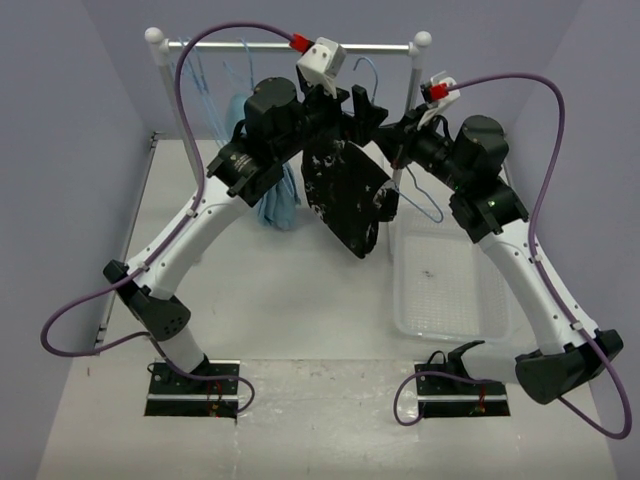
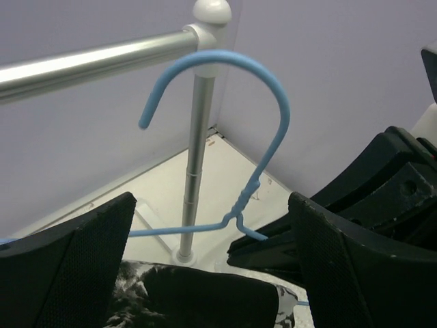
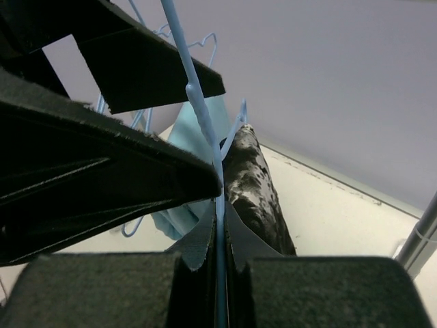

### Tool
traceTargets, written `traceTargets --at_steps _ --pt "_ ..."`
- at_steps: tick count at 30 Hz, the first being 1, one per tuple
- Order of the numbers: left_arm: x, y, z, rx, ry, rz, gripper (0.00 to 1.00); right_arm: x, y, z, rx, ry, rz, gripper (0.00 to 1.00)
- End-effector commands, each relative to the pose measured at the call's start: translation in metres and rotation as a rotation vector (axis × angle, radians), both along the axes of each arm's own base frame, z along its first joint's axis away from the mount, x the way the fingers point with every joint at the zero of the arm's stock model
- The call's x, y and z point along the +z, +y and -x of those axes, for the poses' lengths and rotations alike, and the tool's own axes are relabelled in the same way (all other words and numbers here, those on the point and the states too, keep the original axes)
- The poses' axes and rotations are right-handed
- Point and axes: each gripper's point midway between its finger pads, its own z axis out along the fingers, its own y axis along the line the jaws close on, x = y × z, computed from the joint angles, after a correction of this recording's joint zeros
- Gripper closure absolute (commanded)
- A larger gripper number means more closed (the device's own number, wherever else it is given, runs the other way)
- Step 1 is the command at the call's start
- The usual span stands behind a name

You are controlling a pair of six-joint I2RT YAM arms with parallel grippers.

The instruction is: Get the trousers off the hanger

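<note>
The trousers, black with white speckles, hang tilted on a light-blue wire hanger under the rail. In the left wrist view their top edge lies between my left gripper's wide-apart fingers, touching neither pad, and the hanger's hook rises in front of the rack's end post. My left gripper is open. My right gripper is shut on the hanger's wire, just right of the neck, with the trousers hanging right beyond its fingertips. Seen from above, the right gripper sits beside the left one.
A metal clothes rail on two posts spans the back. Other light-blue hangers and a plain light-blue cloth hang left of the trousers. A clear plastic tray lies on the table at the right.
</note>
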Motion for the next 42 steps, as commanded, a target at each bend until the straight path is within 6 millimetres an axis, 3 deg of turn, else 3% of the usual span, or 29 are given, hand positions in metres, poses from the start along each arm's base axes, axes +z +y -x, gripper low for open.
traceTargets --at_steps 1,8,10,11,14,15,16,22,23,27,28,29,31,33,37,42 --pt "0.030 0.000 -0.004 0.022 -0.094 0.049 0.07 0.075 0.007 0.026 0.071 -0.228 -0.098 1.00" --pt "0.012 -0.011 -0.013 0.015 -0.074 0.024 0.24 0.076 0.008 0.029 0.074 -0.226 -0.097 1.00" --pt "0.008 -0.013 -0.012 0.011 -0.069 0.016 0.37 0.077 0.007 0.029 0.068 -0.224 -0.098 1.00" --pt "0.008 -0.013 -0.011 0.006 -0.073 0.012 0.51 0.076 0.007 0.029 0.067 -0.222 -0.097 1.00" --pt "0.007 -0.018 -0.003 -0.040 -0.091 0.004 0.69 0.072 0.009 0.029 0.079 -0.209 -0.093 1.00" --pt "0.006 -0.019 -0.003 -0.045 -0.090 0.005 0.95 0.070 0.010 0.029 0.081 -0.204 -0.091 1.00" --pt "0.005 -0.020 -0.003 -0.046 -0.090 0.005 1.00 0.069 0.010 0.029 0.081 -0.197 -0.088 1.00" --pt "-0.002 -0.019 0.001 -0.066 -0.133 -0.035 1.00 0.052 0.008 0.029 0.068 -0.114 -0.073 1.00" --pt "0.004 -0.015 0.006 -0.069 -0.161 -0.031 1.00 0.051 0.008 0.031 0.071 -0.100 -0.073 0.91" --pt "-0.004 -0.012 0.019 -0.123 -0.246 -0.087 1.00 0.039 0.012 0.052 0.144 -0.037 -0.064 0.50" --pt "0.003 -0.011 0.032 -0.167 -0.285 -0.084 1.00 0.037 0.010 0.060 0.157 -0.019 -0.059 0.32" --pt "-0.005 -0.010 0.035 -0.178 -0.284 -0.093 1.00 0.034 0.010 0.064 0.166 -0.005 -0.059 0.24" --pt "0.009 -0.004 0.045 -0.191 -0.373 -0.099 1.00 0.029 0.006 0.076 0.172 0.026 -0.057 0.09" --pt "0.008 0.000 0.048 -0.186 -0.389 -0.101 1.00 0.019 0.000 0.083 0.158 0.063 -0.051 0.07" --pt "0.015 0.005 0.057 -0.195 -0.390 -0.090 1.00 0.018 -0.018 0.093 0.077 0.061 -0.083 0.01" --pt "0.024 0.009 0.057 -0.183 -0.411 -0.090 1.00 0.010 -0.043 0.105 -0.030 0.070 -0.095 0.01"
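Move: From my open left hand, the neck of the hanger under its hook is about 3 cm to the right, 2 cm ahead and 1 cm lower. From my right hand, already pinching the hanger wire just under the neck, it is some 4 cm up, 2 cm ahead and 1 cm left. The black-and-white trousers' middle is about 15 cm below my left hand and 3 cm left, not ahead. The rail's right end is roughly 8 cm ahead, 9 cm right and 5 cm above it. I ease my left hand about 3 cm right and down to the hanger's neck and shut its fingers on it, while my right keeps its pinch and sinks slightly. Then my right opens, lets go of the wire and backs away some 10 cm, rising; my left carries the hanger down, then about 5 cm back, turning some 10 degrees clockwise. ##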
